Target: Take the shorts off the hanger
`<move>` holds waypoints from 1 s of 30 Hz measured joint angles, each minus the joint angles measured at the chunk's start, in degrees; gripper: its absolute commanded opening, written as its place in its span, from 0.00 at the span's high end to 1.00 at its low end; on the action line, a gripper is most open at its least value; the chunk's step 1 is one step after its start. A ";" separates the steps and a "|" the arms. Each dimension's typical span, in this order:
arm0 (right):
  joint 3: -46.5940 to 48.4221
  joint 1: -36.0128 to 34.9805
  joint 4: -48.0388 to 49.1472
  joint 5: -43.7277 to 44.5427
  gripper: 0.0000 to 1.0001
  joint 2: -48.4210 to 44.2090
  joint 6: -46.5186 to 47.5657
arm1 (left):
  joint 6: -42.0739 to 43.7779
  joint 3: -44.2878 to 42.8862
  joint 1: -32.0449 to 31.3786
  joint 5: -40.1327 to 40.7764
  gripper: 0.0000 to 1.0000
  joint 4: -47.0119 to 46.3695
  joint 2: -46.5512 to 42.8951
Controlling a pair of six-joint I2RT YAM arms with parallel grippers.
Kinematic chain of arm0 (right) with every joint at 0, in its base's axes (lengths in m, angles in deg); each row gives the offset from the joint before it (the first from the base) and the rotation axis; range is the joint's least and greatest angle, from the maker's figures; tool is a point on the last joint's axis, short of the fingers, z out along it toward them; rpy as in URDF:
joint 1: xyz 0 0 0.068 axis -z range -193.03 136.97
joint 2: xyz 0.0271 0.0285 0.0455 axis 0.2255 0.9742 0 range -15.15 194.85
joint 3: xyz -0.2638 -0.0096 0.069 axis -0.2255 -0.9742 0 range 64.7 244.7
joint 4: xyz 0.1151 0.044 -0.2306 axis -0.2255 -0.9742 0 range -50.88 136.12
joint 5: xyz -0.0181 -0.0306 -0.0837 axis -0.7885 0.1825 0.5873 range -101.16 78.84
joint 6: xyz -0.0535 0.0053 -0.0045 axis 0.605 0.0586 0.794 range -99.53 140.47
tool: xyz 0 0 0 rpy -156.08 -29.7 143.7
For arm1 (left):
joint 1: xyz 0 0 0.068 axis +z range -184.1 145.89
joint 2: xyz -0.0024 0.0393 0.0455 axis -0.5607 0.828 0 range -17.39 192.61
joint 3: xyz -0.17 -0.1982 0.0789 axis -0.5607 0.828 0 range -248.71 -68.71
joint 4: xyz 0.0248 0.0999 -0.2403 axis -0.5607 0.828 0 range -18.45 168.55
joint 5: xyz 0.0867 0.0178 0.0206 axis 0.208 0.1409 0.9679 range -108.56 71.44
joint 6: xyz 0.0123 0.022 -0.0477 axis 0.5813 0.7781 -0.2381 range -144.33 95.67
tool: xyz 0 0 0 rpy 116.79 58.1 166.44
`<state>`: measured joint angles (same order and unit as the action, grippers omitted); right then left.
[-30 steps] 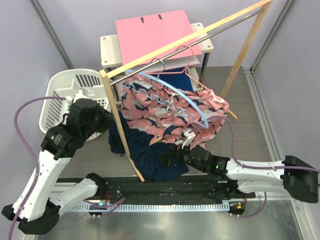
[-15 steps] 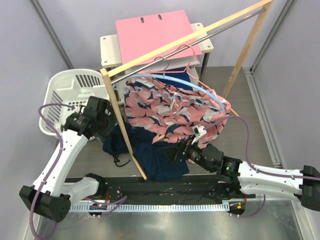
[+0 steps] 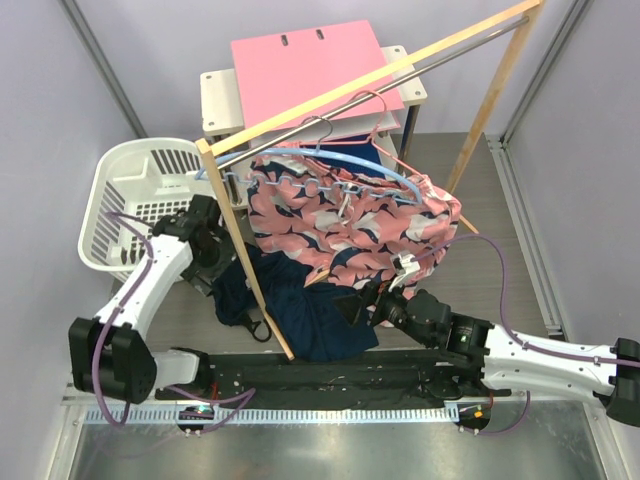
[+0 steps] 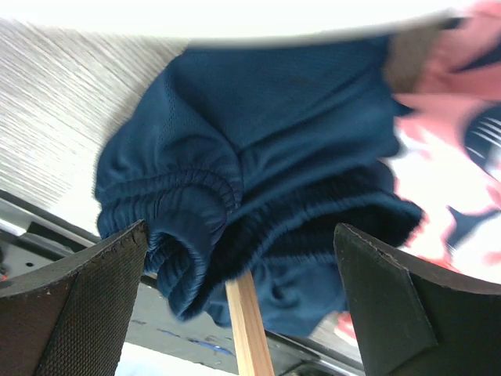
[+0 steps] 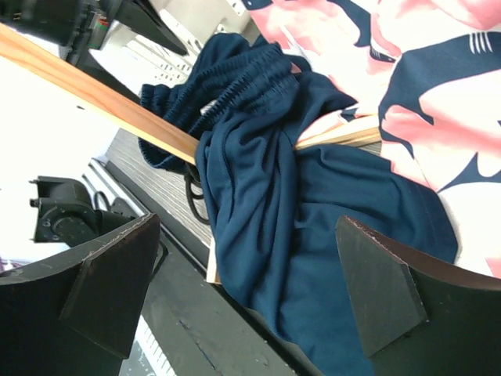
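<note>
The salmon pink printed shorts (image 3: 350,220) hang on a light blue hanger (image 3: 405,182) from the metal rail (image 3: 330,100). The plain navy shorts (image 3: 300,305) lie crumpled on the table around the rack's wooden post (image 3: 245,260). My left gripper (image 3: 215,252) is open at the navy pile's left edge. In the left wrist view the gripper (image 4: 235,305) has the navy waistband (image 4: 235,188) and post (image 4: 249,329) between its spread fingers. My right gripper (image 3: 365,303) is open just right of the pile. The right wrist view shows the gripper (image 5: 246,290) facing navy cloth (image 5: 313,219), with pink cloth (image 5: 423,78) above.
A white laundry basket (image 3: 130,200) stands at the left, behind my left arm. A white cart with a pink board (image 3: 310,60) is at the back. An empty pink hanger (image 3: 385,140) hangs on the rail. The rack's right post (image 3: 480,120) slants to the back right.
My left gripper has opened and swung from beside the basket toward the navy shorts. The blue hanger with the pink shorts swung back to level. My right arm shifted slightly right.
</note>
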<state>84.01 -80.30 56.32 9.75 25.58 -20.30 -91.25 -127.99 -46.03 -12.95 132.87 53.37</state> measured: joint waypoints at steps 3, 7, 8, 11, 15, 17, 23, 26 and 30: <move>0.02 0.00 -1.55 -0.02 0.01 -0.42 0.17 | 0.20 1.29 0.02 0.37 0.00 -1.70 3.54; 0.20 0.00 -2.62 -0.02 0.01 -1.01 0.46 | -0.46 4.48 0.02 0.59 0.00 -5.16 4.02; 0.26 0.00 -2.67 -0.02 0.00 -1.03 0.55 | -0.68 5.40 -0.02 0.63 0.00 -6.01 4.35; 0.83 0.02 -3.39 -0.04 0.00 -1.01 0.79 | -1.22 7.54 -0.52 2.10 0.00 -8.72 6.82; 1.16 0.07 -4.13 -0.04 0.01 -1.27 1.11 | -2.21 8.98 -1.62 5.92 0.02 -12.02 9.51; 1.16 0.22 -4.68 -0.07 0.00 -1.49 1.18 | -2.91 10.56 -2.21 7.63 0.09 -14.38 9.05; 1.16 0.28 -6.36 0.00 0.01 -2.80 1.18 | -3.58 15.67 -2.45 10.08 0.60 -20.35 4.59; 1.16 0.28 -7.08 0.04 0.00 -4.17 1.14 | -3.30 17.92 -2.34 10.91 0.81 -21.31 -0.28; 1.16 0.28 -7.56 0.17 0.00 -5.22 1.14 | -3.08 17.97 -2.32 11.26 1.00 -19.28 -8.57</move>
<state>85.17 -80.01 48.76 9.92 20.36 -19.16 -94.33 -110.03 -48.34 -1.70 113.59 44.80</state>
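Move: The bunched waistband of the navy shorts lies almost straight below the left hand, about 8 cm down, 2 cm ahead and 1 cm to the left. The white basket's middle is some 17 cm ahead and 17 cm left of this hand, and the foot of the near wooden post is about 14 cm back and 13 cm right, 12 cm down. For the right hand, that waistband is about 26 cm left, 7 cm ahead and 12 cm below. The left hand sinks with its fingers wide open, about 8 cm nearly straight down into the bunched navy waistband, edging a centimetre or two forward and left as it nears the bottom. There it closes almost fully, pinching the cloth, and while still closing climbs again by some 4 cm, its fingertips swinging forward by 15 degrees or so. ##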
